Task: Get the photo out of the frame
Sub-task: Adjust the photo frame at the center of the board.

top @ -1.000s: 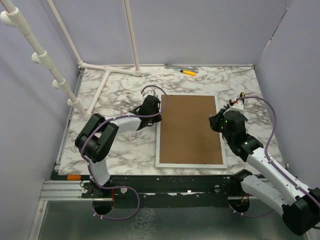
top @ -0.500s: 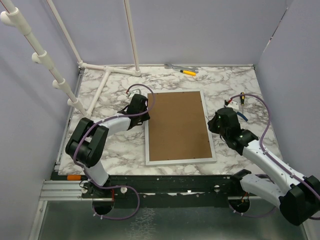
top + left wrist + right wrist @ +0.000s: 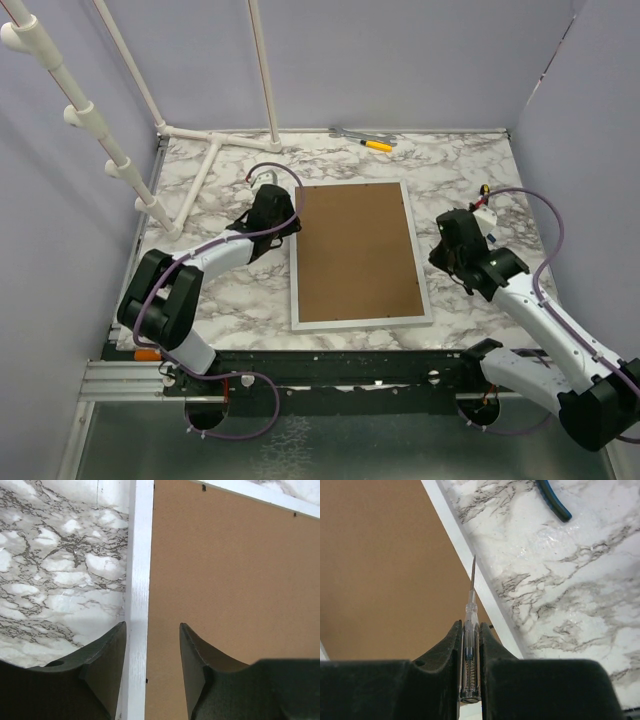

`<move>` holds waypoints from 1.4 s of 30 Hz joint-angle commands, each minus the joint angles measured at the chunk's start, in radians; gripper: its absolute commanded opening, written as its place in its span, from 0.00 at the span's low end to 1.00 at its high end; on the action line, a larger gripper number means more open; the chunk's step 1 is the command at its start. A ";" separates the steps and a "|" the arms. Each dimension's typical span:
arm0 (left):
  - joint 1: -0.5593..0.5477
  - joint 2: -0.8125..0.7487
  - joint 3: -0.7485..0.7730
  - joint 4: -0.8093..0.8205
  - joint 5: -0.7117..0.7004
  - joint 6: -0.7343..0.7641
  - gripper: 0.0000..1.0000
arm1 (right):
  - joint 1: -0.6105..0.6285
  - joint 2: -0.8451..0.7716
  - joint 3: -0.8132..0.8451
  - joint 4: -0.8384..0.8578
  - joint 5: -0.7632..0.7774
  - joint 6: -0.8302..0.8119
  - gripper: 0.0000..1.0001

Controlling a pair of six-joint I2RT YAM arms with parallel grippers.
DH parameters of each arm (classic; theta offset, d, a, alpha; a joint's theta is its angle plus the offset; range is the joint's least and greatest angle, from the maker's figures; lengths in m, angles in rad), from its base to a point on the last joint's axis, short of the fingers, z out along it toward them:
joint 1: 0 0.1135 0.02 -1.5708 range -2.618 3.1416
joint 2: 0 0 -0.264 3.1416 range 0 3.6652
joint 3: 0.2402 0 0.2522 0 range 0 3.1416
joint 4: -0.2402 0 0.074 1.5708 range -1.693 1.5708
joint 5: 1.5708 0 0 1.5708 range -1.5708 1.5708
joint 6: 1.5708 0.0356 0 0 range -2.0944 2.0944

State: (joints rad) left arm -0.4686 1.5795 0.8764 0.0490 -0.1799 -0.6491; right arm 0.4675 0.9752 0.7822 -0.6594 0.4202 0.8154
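Note:
The frame (image 3: 300,300) lies face down on the marble table, its brown fibreboard back (image 3: 355,250) facing up. The photo is hidden under that back. My left gripper (image 3: 289,222) is open at the frame's left side. In the left wrist view its fingers (image 3: 107,665) straddle the white rail (image 3: 139,580) without gripping it. My right gripper (image 3: 443,250) hovers just off the frame's right edge, shut on a clear-handled screwdriver (image 3: 470,645). The tip of that tool points over the white rail (image 3: 485,587).
A yellow-handled tool and other hand tools (image 3: 372,143) lie at the back edge. White pipe rails (image 3: 215,150) run along the back left. A dark blue handle (image 3: 552,502) lies on the marble right of the frame. Purple walls enclose the table.
The frame slid left across the table with my left gripper, which then opened. My right arm drew back to the right, off the frame's edge, still holding the screwdriver.

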 commanded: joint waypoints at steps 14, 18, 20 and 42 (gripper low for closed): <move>0.036 0.167 0.276 0.060 0.043 0.052 0.47 | 0.000 0.063 0.174 -0.620 -0.183 0.151 0.01; 0.053 0.225 0.367 0.045 0.069 0.065 0.47 | -0.001 0.038 0.157 -0.652 -0.251 0.138 0.00; 0.062 0.250 0.404 0.039 0.073 0.070 0.47 | -0.001 0.039 0.170 -0.695 -0.267 0.130 0.01; 0.160 0.568 0.752 0.020 0.336 0.115 0.42 | 0.000 0.019 0.020 -0.564 -0.524 0.136 0.00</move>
State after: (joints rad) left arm -0.3229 2.0861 1.5616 0.0719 0.0639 -0.5426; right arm 0.4675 0.9882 0.8200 -1.3201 -0.0570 0.9226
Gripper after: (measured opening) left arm 0.430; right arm 0.141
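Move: The photo frame's far left corner is about 15 cm ahead of the left gripper, 1 cm to its left and 6 below; the frame's middle lies 5 cm back and 15 to the right of that gripper. The yellow screwdriver is some 26 cm ahead and 22 right of it. From the right gripper, the frame's near right corner is roughly 12 cm back, 1 right and 10 below, with the pliers 12 ahead and 9 right. Lift the left gripper off over the frame's left bar and carry it some 17 cm forward to the far edge, rising on the way and sinking slightly at the end, fingers still half open and tipping up a little. Meanwhile draw the right gripper about 17 cm back to the near right corner, lowering it late and tilting it some 45 degrees until it points down, the clear screwdriver still pinched. ##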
